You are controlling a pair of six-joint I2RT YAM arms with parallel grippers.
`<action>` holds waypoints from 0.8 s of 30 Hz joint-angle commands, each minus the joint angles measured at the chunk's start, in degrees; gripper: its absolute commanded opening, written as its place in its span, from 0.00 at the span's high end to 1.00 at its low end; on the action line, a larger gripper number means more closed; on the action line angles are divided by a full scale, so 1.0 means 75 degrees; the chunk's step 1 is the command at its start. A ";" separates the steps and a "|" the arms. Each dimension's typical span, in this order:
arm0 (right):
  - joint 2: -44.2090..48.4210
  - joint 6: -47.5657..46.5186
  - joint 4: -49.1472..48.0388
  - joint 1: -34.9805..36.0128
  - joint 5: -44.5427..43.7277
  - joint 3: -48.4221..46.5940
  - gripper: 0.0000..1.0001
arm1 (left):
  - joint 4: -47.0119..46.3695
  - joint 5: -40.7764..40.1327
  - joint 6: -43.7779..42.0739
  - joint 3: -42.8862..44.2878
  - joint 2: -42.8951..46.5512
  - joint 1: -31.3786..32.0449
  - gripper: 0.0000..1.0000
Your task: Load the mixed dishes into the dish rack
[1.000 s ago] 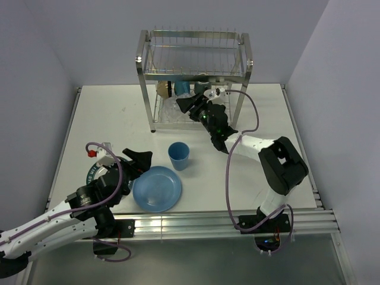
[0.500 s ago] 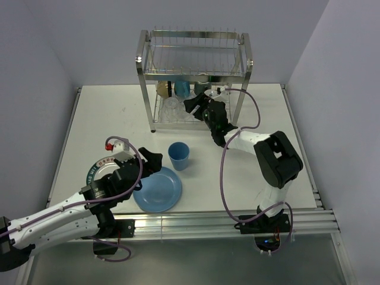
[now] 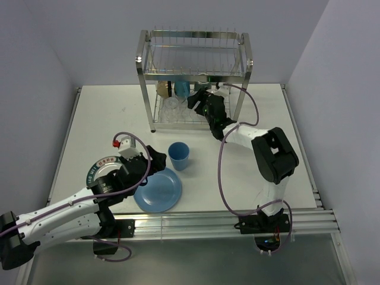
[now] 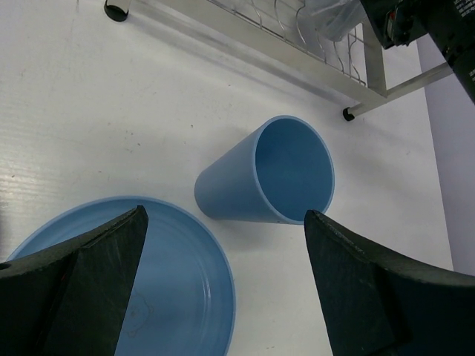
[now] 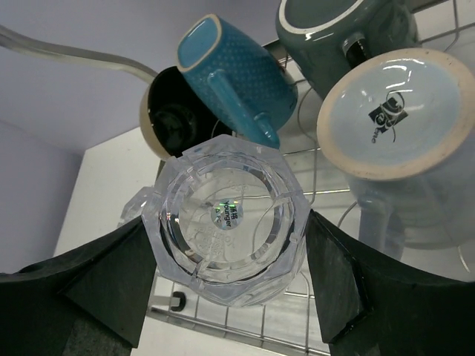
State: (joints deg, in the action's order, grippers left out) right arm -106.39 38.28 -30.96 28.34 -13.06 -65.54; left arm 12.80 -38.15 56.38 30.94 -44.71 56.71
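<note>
The dish rack (image 3: 143, 83) stands at the back of the table. My right gripper (image 5: 230, 222) reaches into its lower tier, shut on a clear glass (image 5: 223, 185) seen base-on, a finger pressed against each side. A second clear glass (image 5: 133, 209) shows behind it on the left. Around it hang a teal dotted mug (image 5: 234, 70), a dark mug (image 5: 334, 26), a pale blue mug (image 5: 390, 111) and a cream cup (image 5: 152, 122). My left gripper (image 4: 224, 215) is open above the blue plate (image 4: 148, 289), just short of the upright blue tumbler (image 4: 289, 170).
A white plate with a dark patterned rim (image 3: 95, 171) lies partly under my left arm at the front left. The rack's lower wire floor (image 5: 297, 326) runs below the held glass. The rack's near foot (image 4: 346, 114) stands just beyond the tumbler.
My left arm has swung right and forward, bringing its open gripper up to the tumbler. My right gripper has pushed deeper into the rack's lower tier with the glass.
</note>
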 commanded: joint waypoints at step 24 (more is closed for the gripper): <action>-0.1530 -0.2128 0.2206 0.0159 -0.0462 -0.2793 0.50 | -0.0991 0.2273 0.0170 0.1054 -0.2183 -0.1291 0.11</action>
State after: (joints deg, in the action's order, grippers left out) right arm -117.38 24.67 -14.55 29.54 -16.45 -82.78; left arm 8.75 -24.95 56.88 35.77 -60.23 48.25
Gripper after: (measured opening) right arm 0.784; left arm 0.899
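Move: The open spot on the lower rack that the held clear glass is going to lies about 4 cm ahead of the right hand, 1 cm left and some 9 cm down. The first clear glass is some 9 cm left and 3 ahead, the pale mug 7 cm right and 4 ahead, the teal mug 9 ahead and 4 left. The blue cup is about 7 cm ahead of the left hand, 5 right and 9 below; the blue plate 5 back, 4 left, 15 below. The clear glass, still gripped by the right hand, is carried about 4 cm forward over the lower rack, then mainly lowered roughly 4 cm between the first glass and the pale mug, its left side rolling down nearly 20 degrees. The blue cup is meanwhile approached by the open left hand, coming right, forward and down some 5 cm in all and tipping down slightly. ##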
